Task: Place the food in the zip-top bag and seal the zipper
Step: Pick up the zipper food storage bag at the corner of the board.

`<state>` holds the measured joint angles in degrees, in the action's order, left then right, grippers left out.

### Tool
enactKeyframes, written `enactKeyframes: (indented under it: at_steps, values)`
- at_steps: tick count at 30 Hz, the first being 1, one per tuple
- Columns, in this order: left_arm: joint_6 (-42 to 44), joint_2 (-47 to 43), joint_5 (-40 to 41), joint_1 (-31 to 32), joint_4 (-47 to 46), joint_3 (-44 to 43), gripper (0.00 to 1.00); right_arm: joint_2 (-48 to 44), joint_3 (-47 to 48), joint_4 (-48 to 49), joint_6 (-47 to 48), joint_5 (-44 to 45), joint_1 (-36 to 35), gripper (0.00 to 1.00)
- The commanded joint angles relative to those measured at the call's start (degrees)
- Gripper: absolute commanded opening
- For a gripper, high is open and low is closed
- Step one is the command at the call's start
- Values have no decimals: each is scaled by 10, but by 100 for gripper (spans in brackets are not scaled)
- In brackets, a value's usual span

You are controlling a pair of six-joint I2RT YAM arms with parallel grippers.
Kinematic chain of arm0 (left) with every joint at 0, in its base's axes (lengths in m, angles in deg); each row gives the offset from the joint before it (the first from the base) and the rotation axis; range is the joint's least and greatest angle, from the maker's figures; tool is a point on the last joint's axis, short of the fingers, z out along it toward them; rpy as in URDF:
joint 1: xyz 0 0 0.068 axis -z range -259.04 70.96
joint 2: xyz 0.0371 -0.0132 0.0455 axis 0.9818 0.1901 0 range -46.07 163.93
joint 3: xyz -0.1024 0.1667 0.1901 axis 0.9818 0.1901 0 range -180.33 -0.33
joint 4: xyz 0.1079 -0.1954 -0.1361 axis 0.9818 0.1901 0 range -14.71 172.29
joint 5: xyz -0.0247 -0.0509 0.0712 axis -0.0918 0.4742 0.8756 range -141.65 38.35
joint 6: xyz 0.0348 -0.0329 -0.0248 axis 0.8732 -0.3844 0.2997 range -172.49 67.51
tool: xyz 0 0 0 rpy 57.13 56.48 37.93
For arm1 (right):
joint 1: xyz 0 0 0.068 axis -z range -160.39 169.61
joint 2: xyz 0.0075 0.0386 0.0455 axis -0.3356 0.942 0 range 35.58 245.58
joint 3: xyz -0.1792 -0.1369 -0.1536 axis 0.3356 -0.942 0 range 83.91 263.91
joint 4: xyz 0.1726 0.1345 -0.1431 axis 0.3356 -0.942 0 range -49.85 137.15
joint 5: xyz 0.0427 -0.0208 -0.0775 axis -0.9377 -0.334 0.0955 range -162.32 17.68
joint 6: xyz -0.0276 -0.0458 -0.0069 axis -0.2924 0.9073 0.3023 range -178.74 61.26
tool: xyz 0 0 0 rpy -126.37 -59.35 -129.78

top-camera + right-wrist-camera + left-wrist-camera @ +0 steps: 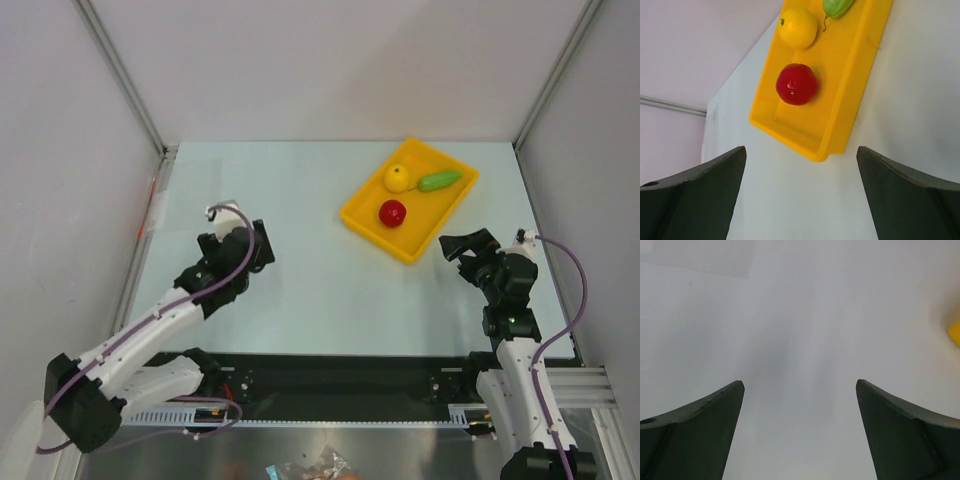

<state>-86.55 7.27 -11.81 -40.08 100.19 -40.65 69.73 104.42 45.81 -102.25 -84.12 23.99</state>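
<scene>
The yellow lemon (397,178), the red fruit (392,212) and the green vegetable (440,181) lie in a yellow tray (425,235) at the back right. The clear zip-top bag (153,212) lies flat at the table's far left edge, its red-orange zipper (153,188) along one side. My left gripper (262,244) is open and empty over bare table, right of the bag. My right gripper (462,246) is open and empty just near-right of the tray. In the right wrist view the lemon (798,27), red fruit (797,84) and vegetable (837,6) lie ahead of the gripper (800,150).
The tray's near corner (822,150) is close ahead of my right fingers. A sliver of the tray (955,332) shows at the right edge of the left wrist view, with the gripper (800,385) over plain table. Grey walls with metal posts enclose the table.
</scene>
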Motion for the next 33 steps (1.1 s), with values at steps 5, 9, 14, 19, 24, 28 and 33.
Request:
enactKeyframes:
  at_steps: [5,9,14,19,24,28,33]
  values:
    - [18,192,-52,-153,58,-206,100,11,-2,50,-6,-35,2,100]
    - [49,339,-13,-187,130,-325,100,5,-3,51,-4,-40,2,100]
    - [89,460,21,-210,148,-397,100,-4,-4,51,-5,-42,2,100]
    - [148,552,39,-241,139,-432,100,-3,-7,56,-11,-44,2,100]
    - [184,609,30,-262,111,-450,99,0,-8,61,-13,-50,2,100]
    - [197,663,13,-276,119,-485,98,-4,-7,58,-12,-48,2,100]
    - [214,696,-3,-302,124,-521,95,-9,-8,58,-14,-52,1,100]
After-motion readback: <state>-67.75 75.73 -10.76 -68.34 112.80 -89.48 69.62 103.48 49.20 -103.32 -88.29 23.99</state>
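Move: The clear zip-top bag lies nearly flat with its middle roughly 27 cm ahead of the left hand, 17 cm to its left and 15 cm below; its near corner is only about 20 cm ahead and 11 cm left. The yellow tray's middle is some 17 cm ahead and 40 cm to the left hand's right. From the right hand, the bag's middle is about 26 cm ahead and 62 cm left, 15 cm below. The open left hand reaches about 18 cm forward, swings left, then sinks to the bag's near corner, tipping down. ##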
